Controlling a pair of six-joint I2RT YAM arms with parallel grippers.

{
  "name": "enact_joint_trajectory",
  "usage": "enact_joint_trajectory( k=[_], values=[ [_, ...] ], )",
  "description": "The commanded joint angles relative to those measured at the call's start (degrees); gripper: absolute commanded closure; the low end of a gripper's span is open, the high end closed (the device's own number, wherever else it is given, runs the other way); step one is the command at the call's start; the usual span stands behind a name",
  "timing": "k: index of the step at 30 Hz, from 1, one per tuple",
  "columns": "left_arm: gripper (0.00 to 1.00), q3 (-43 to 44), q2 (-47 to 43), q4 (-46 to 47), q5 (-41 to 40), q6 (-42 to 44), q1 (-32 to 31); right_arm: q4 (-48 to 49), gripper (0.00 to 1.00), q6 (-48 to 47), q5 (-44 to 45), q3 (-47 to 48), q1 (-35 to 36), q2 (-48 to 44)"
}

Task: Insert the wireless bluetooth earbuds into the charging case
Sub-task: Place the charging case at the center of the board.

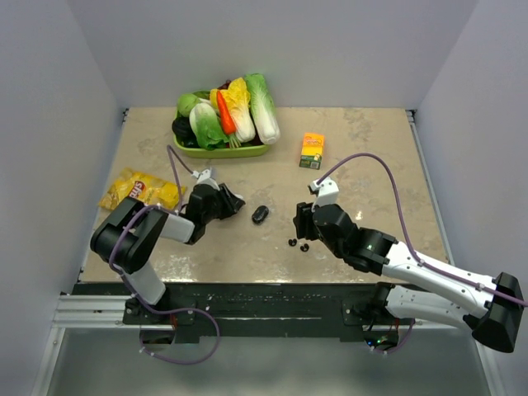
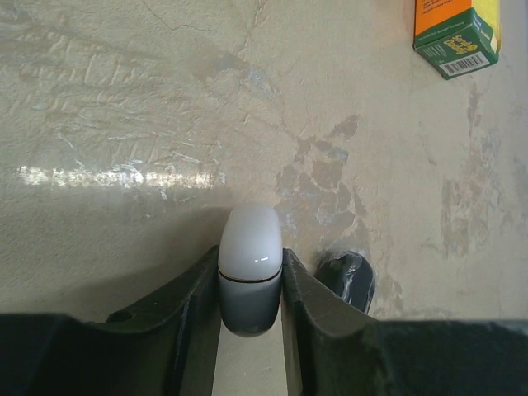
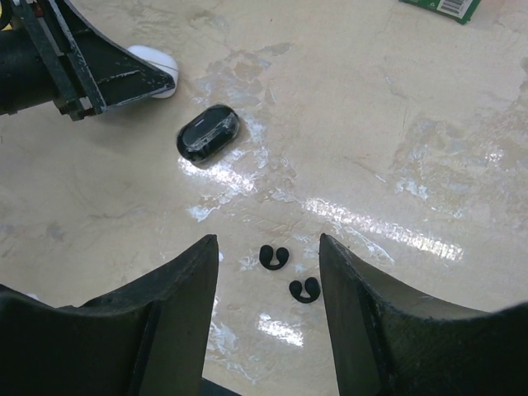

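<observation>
Two tiny black clip-shaped earbuds [image 3: 274, 256] [image 3: 304, 289] lie on the table, also visible in the top view [image 1: 292, 242]. My right gripper [image 3: 268, 241] is open and hovers over them, with both between its fingers and untouched. A shut black oval charging case [image 3: 208, 132] lies on the table between the arms [image 1: 260, 214]. My left gripper [image 2: 250, 257] is partly open around a white oval case [image 2: 249, 235], whose lid seam looks shut, just left of the black case [image 2: 348, 279]. I see no white earbuds.
A green tray [image 1: 247, 152] of toy vegetables stands at the back. An orange and green carton [image 1: 312, 151] lies right of it and shows in the left wrist view [image 2: 458, 33]. A yellow chip bag [image 1: 140, 190] lies at the left.
</observation>
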Motion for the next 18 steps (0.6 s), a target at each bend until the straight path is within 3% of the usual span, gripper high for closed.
enact_joint_trajectory(
  k=[1, 7, 14, 17, 18],
  values=[
    [0.61, -0.5, 0.2, -9.4, 0.3, -1.3, 1.8, 0.7, 0.44, 1.0, 0.9, 0.6, 0.2, -1.1],
    [0.40, -1.8, -6.6, -17.5, -2.2, -0.3, 3.7, 0.8, 0.44, 1.1, 1.0, -0.4, 0.2, -1.5],
    [0.38, -5.1, -19.1, -24.2, -11.1, -1.3, 3.6, 1.8, 0.44, 1.1, 1.3, -1.3, 0.1, -2.6],
    [0.37, -9.5, -28.4, -19.9, -14.4, -2.6, 0.1, 3.6, 0.44, 1.2, 2.2, -2.3, 0.0, -3.3],
    [0.37, -9.9, -31.4, -18.9, -15.7, -2.5, -4.8, 4.3, 0.44, 1.3, 2.5, -3.1, 0.1, -3.3]
  ],
)
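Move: My left fingers still pinch the white charging case down at the board, its middle practically at the hand point. The black case sits about 7 cm to the right of this hand, some 4 cm nearer me; the chips bag is roughly 28 cm to its left, level with it. From my right hand, which waits, the charging case lies about 17 cm left, 9 cm ahead and 16 cm below. I spread my left fingers to let go of the charging case at the board, already easing left as they part. Then I draw the open hand away from it, about 6 cm left and 4 cm back, lifting a couple of centimetres and turning some 10 degrees counter-clockwise. ##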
